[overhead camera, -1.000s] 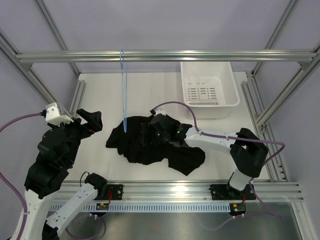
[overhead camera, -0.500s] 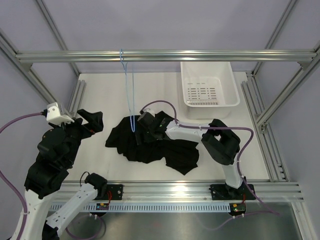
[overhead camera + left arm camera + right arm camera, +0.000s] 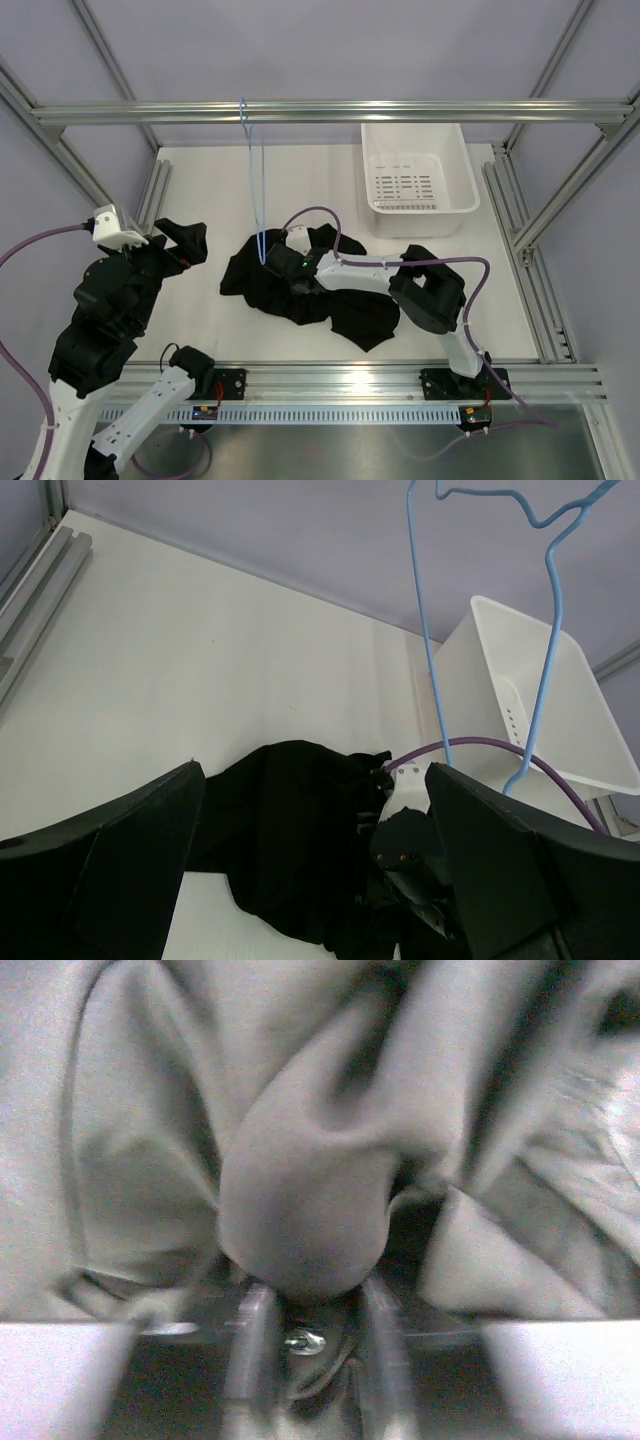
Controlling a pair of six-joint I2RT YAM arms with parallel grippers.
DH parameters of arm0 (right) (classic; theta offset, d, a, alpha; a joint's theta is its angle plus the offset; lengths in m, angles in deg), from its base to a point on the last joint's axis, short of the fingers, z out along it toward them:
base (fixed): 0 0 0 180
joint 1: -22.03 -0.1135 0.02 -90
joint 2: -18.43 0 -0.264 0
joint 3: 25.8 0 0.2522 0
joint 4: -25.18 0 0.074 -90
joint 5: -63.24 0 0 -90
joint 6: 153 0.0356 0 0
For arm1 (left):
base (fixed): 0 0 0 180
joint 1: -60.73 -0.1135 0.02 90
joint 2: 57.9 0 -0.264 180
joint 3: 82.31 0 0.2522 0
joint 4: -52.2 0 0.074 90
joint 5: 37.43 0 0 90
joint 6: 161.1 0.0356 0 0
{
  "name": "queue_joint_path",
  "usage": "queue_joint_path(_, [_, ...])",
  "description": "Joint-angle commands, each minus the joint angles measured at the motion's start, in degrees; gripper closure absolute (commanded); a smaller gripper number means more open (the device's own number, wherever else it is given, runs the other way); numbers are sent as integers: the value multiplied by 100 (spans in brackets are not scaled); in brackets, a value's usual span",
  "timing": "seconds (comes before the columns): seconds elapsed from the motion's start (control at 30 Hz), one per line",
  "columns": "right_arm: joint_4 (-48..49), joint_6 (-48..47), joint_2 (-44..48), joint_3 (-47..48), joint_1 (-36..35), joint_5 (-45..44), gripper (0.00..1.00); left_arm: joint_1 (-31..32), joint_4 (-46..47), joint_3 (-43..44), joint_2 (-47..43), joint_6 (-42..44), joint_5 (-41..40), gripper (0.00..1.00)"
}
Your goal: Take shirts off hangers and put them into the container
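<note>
The black shirt [image 3: 330, 300] lies crumpled on the white table, mid-front. The light-blue hanger [image 3: 255, 180] hangs by its hook from the overhead bar, and its lower end reaches the shirt's upper left edge. My right gripper [image 3: 283, 263] is pressed down on that part of the shirt. In the right wrist view a rounded fold of shirt [image 3: 300, 1220] bulges between its narrowed fingers [image 3: 250, 1345]. My left gripper [image 3: 183, 243] hovers left of the shirt, wide open and empty. The white basket [image 3: 450, 205] stands at the back right with nothing in it.
An aluminium frame bar [image 3: 400, 112] crosses overhead at the back. Rails run along the table's left [image 3: 152, 195] and right [image 3: 505, 215] edges. The right arm's purple cable [image 3: 330, 215] loops over the shirt. In the left wrist view the hanger [image 3: 425, 630] hangs in front of the basket [image 3: 560, 710].
My right gripper came down onto the shirt at the hanger's lower end and its jaws closed on a fold. The shirt bunched up toward it. The left arm stayed put.
</note>
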Motion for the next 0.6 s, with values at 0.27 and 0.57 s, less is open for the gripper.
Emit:
queue_joint_path(0.27, [43,92,2071,-1519,-523,-1179,100,2,343,-75,-45,-27,252,1])
queue_joint_path(0.57, [369,-601,6137,-2259,-753,-1505,100,11,598,-329,-1,-80,349,1])
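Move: The black shirt lies bunched on the table around the right fingertips; its middle is about 5 cm to their right, 4 cm back and level with them. The white container stands ahead and to the right, some 16 cm forward and 25 cm right, its middle about 5 cm higher. From the left hand, the shirt is about 22 cm right, only some 3 cm ahead and about 34 cm below. The shirt's bunched cloth is pinched as the right fingers, already closing, shut the rest of the way. The right hand first drags the cloth low over the table to the right and back, about 5 cm, then speeds up into a steep lift of some 20 cm, still easing right and back. Its wrist tips from steeply down towards forward-left. ##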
